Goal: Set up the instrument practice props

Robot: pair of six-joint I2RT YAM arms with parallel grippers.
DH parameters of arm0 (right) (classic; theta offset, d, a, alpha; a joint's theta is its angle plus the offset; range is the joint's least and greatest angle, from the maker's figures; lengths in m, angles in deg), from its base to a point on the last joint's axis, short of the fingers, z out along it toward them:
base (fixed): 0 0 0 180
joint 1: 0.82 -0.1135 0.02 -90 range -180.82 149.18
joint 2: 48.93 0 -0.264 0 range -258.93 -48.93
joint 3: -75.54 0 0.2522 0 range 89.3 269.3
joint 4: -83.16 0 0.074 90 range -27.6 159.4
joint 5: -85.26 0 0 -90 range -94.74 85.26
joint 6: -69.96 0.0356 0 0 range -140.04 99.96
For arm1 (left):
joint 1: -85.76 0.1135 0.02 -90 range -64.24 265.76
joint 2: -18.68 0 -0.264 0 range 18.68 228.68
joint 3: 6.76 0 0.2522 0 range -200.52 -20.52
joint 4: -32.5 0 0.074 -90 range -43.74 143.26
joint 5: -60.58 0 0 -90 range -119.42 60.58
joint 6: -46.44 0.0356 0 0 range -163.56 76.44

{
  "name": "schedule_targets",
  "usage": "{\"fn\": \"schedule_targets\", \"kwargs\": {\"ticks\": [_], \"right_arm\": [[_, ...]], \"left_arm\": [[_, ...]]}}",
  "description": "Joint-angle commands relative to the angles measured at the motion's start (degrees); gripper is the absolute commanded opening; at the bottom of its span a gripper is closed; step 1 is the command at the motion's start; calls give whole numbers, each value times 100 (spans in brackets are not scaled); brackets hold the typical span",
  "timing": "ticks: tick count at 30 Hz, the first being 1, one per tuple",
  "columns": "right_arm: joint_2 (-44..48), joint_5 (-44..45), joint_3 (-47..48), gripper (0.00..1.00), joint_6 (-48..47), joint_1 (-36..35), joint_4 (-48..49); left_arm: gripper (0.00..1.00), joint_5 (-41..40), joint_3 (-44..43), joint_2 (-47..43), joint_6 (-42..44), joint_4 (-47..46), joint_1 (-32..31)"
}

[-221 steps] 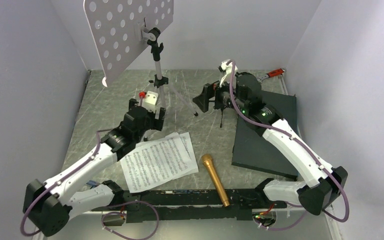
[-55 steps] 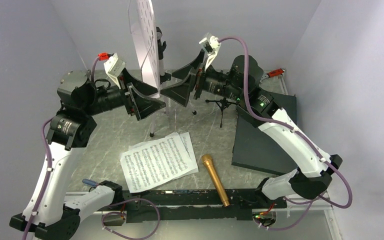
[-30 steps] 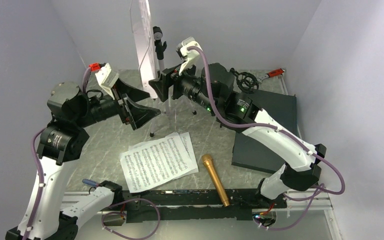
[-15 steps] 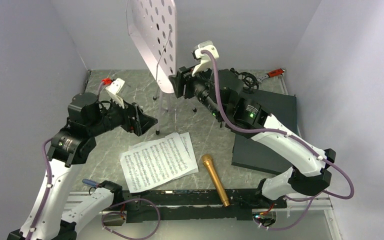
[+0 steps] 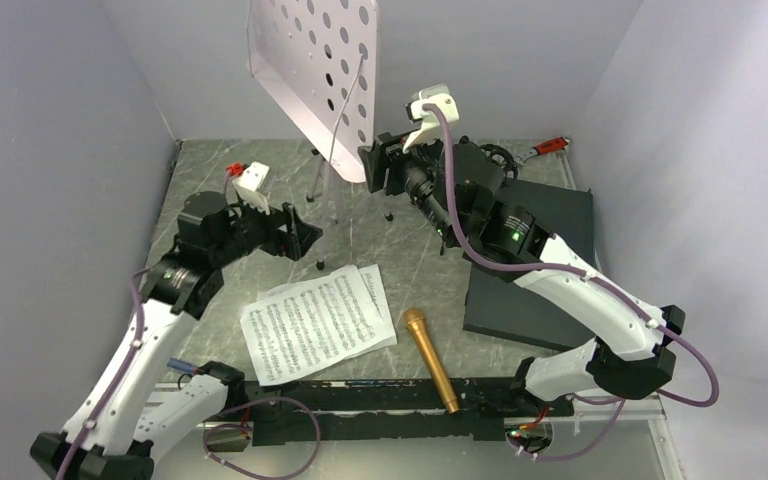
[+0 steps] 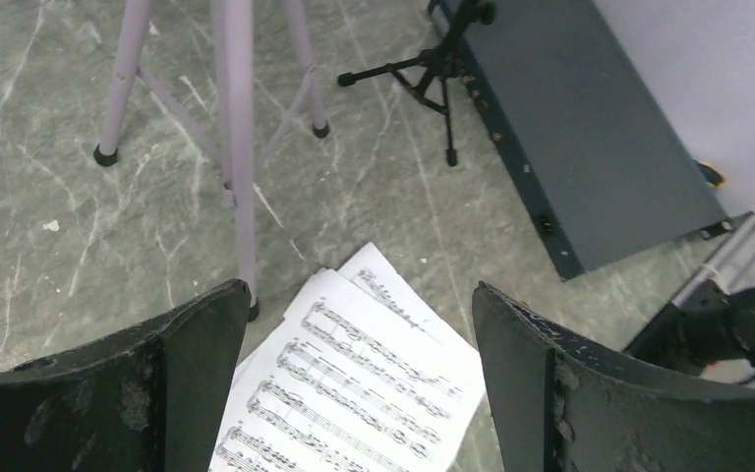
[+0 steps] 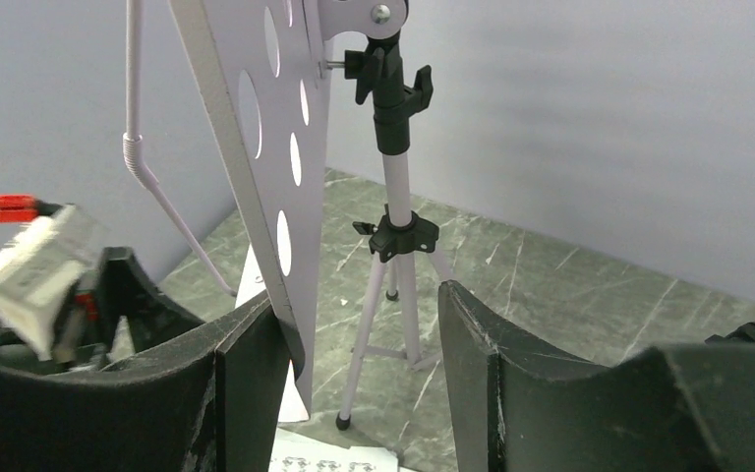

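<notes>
The pale lilac music stand (image 5: 315, 70) is upright at the back, its perforated desk (image 7: 256, 147) tilted above the tripod legs (image 6: 236, 147). My right gripper (image 5: 380, 165) is open at the desk's lower right corner. The desk's thin edge lies against the inside of the left finger (image 7: 246, 364), and the other finger is well clear of it. My left gripper (image 6: 359, 324) hangs open and empty above the two music sheets (image 5: 318, 322). The gold microphone (image 5: 430, 358) lies to the right of the sheets. The small black mic stand (image 6: 433, 69) shows its legs beside the slab.
A dark grey slab (image 5: 530, 290) lies at the right, under my right arm. A red-handled wrench (image 5: 552, 145) is at the back right corner. Grey walls close in the left, back and right sides. One stand leg foot (image 6: 106, 155) rests just behind the sheets.
The desk has swung from edge-on to showing its perforated face, and my right gripper has moved right with its corner. My left arm has dropped lower and forward, toward the sheets.
</notes>
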Motion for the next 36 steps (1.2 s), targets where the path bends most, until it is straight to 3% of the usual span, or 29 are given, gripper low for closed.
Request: {"fn": "schedule_targets", "kwargs": {"ticks": [1,9,17,24,30,36], "right_arm": [[187,300,-24,58,-168,161,145],[318,49,-131,58,-194,224,192],[244,-128,24,59,-240,226,81],[207,-77,122,58,-146,368,-58],[195,-678,96,57,238,889,-230],[256,-1116,-22,57,417,1304,-205]], "left_arm": [[89,-447,348,428,155,-1204,-11],[81,-578,774,1495,447,-2949,-11],[71,-341,545,2665,634,-4046,-16],[38,-331,461,2859,847,-4136,-11],[6,-410,548,2894,1010,-4006,-11],[3,-553,714,2751,962,-4064,-11]]}}
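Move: My left hand is open. The stand's near leg, at the height I'll pinch it, lies about 14 cm ahead, 3 cm to my right and 9 cm lower. The sheet music lies some 10 cm back, level sideways, about 30 cm down; the stand desk's near lower corner is roughly 2 cm ahead, 9 cm right and 17 cm up. My right hand already has that corner between its fingers; from it the leg is about 13 cm ahead, 6 cm left and 26 cm below. I reach my left hand about 14 cm forward, sinking some 9 cm and easing slightly right, to the tripod stand's near leg, then close the wide-open fingers around it in a pinch. My right hand keeps the desk's corner between its half-open fingers, its left finger against the edge, and draws it about 4 cm forward and to the right, mostly late on. ##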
